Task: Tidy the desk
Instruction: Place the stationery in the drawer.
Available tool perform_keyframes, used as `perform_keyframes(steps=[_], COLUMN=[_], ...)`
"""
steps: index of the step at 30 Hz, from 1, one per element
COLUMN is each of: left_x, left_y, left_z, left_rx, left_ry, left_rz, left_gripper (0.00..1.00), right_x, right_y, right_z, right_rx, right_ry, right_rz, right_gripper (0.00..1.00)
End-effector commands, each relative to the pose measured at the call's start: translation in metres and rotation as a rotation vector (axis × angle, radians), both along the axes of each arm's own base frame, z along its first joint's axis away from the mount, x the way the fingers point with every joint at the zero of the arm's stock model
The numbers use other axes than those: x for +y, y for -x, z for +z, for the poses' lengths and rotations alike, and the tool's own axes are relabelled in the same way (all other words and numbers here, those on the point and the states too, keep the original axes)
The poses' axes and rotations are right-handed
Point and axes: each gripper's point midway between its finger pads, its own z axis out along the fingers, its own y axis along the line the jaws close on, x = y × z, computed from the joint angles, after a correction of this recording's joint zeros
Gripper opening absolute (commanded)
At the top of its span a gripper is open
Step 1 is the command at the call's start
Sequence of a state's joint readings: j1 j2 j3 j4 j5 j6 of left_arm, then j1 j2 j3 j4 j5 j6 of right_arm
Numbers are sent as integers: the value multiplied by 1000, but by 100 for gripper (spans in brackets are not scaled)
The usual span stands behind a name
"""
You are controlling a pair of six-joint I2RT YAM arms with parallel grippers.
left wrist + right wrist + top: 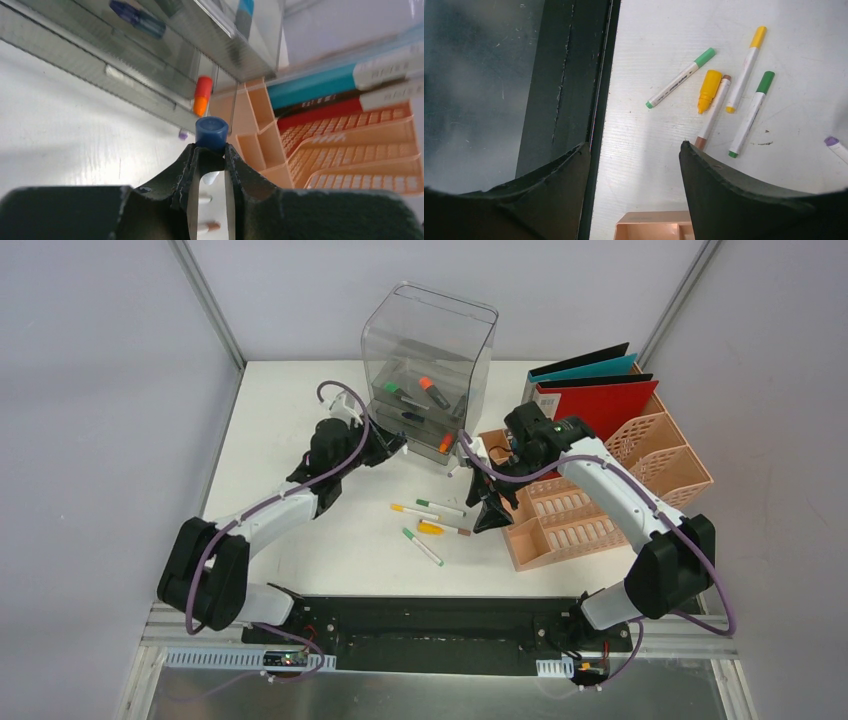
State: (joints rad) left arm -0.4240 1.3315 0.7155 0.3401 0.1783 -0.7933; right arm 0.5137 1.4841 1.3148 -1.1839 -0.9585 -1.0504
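Note:
The white desk point(270, 410) carries several loose markers point(428, 525) at its middle. My left gripper point(392, 446) is at the foot of the clear drawer box point(430, 350). In the left wrist view that gripper point(211, 148) is shut on a blue-capped marker point(212, 132), the cap poking out past the fingertips toward the box's lower drawer. My right gripper point(489, 512) hovers open beside the peach rack point(600, 500). The right wrist view shows its jaws point(634, 146) wide over bare desk point(649, 125), with nothing between them.
Green-capped point(680, 78), yellow point(708, 90), brown-tipped point(713, 112), yellow-capped point(745, 67) and green-ended point(751, 115) markers lie ahead of the right gripper. A purple-capped one point(835, 147) lies at the right. An orange marker point(202, 95) lies in the drawer box. Binders point(595, 390) stand in the rack.

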Motion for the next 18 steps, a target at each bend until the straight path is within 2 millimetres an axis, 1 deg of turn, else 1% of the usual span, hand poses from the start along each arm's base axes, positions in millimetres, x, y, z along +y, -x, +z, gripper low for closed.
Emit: perform_keyframes(steps=[1,4,6,7,8,11,12,16,18], left_x=[7,11,10,9,7,4,3,7,11], left_y=[-43,-63,-75,-80,-84,-94,-95,-96,-91], left_z=[41,32,30,28,27,27,27,32,38], left_rx=[-11,94,150,175,191,212,214,185,160], left_ry=[170,230,269,278,278,260,258,273,280], left_rz=[145,215,244,252,250,237,234,233,233], left_gripper=[0,0,0,3,10,36,42,55,57], right_x=[8,8,7,7,7,7,7,6,6], right_y=[-1,-1,-1,-1,-1,-1,-1,-2,-2], right_z=[13,13,12,12,12,12,12,11,10], right_rx=[-39,-42,-41,-44,-45,-48,-48,-49,-48], right_ry=[-54,-51,-48,-49,-48,-46,-46,-42,-41], right_rz=[37,38,38,38,38,38,39,38,39], right_gripper=[68,68,68,68,68,68,68,68,68])
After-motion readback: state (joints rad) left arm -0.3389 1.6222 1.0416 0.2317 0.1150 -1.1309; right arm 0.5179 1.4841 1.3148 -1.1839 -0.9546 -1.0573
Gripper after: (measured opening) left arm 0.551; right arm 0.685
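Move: The left gripper holds the blue-capped marker, with the middle of the open lower drawer about 7 cm ahead, 3 cm to its right and 9 cm below. The red-orange marker lying in that drawer is 4 cm ahead and 10 cm right of the gripper. On the table, the yellow-ended marker is 10 cm back and 3 cm right, 15 cm down. From the right gripper the drawer lies roughly 22 cm ahead, 11 cm left and 10 cm below. Bring the left gripper about 9 cm straight forward over the open lower drawer, keeping its height nearly level. On the way turn the wrist some 20 degrees, swinging the fingers counter-clockwise, tipping them down and rolling the hand's left side lower. As it eases to a stop, open the fingers to roughly half and let go of the marker. ##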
